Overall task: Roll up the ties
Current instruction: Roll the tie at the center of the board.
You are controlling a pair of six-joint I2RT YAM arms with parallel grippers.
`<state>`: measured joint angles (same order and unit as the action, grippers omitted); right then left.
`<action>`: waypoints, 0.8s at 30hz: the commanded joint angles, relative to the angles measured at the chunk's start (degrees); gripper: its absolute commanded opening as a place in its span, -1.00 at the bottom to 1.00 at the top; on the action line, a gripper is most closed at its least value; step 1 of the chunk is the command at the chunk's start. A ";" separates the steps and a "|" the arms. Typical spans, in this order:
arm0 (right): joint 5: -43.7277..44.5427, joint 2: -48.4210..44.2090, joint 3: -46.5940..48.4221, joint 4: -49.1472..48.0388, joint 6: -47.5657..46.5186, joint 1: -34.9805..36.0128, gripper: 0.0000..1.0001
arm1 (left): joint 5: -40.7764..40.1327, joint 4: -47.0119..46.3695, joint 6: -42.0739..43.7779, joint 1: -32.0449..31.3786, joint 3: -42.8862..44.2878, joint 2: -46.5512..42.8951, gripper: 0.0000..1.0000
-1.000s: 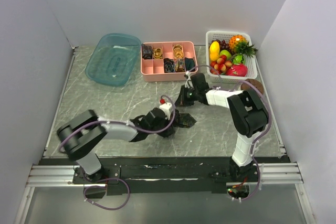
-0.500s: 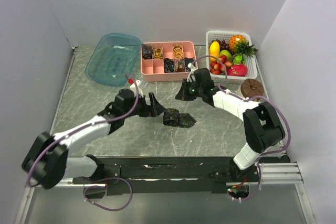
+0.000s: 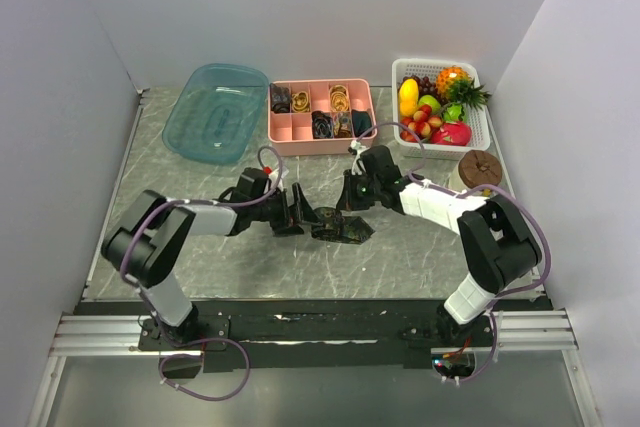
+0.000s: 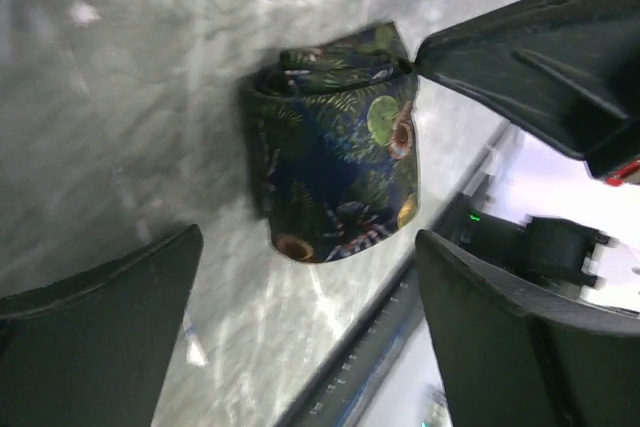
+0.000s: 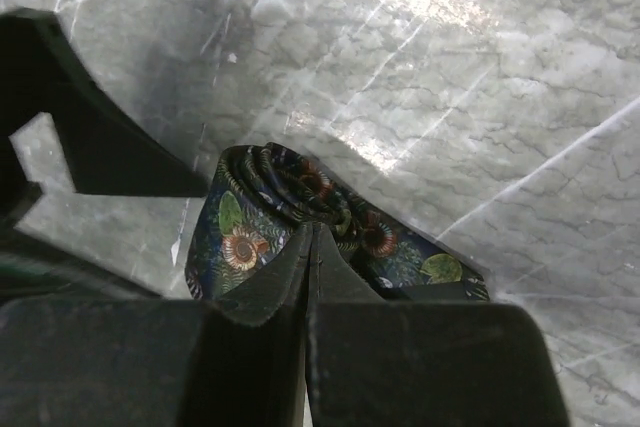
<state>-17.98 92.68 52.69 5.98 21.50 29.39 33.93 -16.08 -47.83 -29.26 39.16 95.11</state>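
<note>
A rolled tie [image 3: 343,228], dark navy with green and orange flowers, lies on the marble table [image 3: 200,247]. My left gripper [image 3: 303,215] stands open just left of it, its wide-spread fingers [image 4: 100,337] nearer the camera than the tie [image 4: 335,177] and not touching it. My right gripper [image 3: 352,205] is shut, and its closed fingertips rest on top of the tie [image 5: 250,237] with no fabric between them. In the left wrist view the right gripper's fingers [image 4: 540,57] meet the roll's upper corner. More rolled ties [image 3: 322,125] sit in the pink tray.
A pink compartment tray [image 3: 290,143] stands at the back centre. A teal plastic tub [image 3: 215,112] is at the back left, and a white basket of fruit [image 3: 478,117] at the back right. In front of the basket lies a brown round object [image 3: 480,164].
My left gripper opened off the tie, swung left and back, then returned low beside the roll. My right gripper came slightly forward to the tie.
</note>
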 commanded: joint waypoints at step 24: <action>1.98 -5.86 -1.27 2.63 -1.37 2.16 -1.00 | -3.26 -9.58 -2.09 -2.56 6.37 14.40 0.26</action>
<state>-15.11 84.40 50.00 7.35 21.23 30.39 35.53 -27.24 -52.18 -30.83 44.91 107.20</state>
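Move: The rolled end of the tie lies about 5 cm to the right of my left hand, some 2 cm ahead and 3 cm below it. The tie's flat tail trails off from the roll, its middle roughly 6 cm farther right and 2 cm nearer me; the pink organizer stands about 24 cm ahead of my left hand and 4 cm to its right. From my shut right hand the roll is about 3 cm left, 2 cm back and 4 cm below. I bring my open left hand in on the rolled end, rightward and forward some 4 cm in all while sinking a little, and narrow its fingers by about a third so they come down astride the roll. My right hand, fingers still shut, dips slightly, then lifts clear about 4 cm and begins to sink again, staying over the tie. ##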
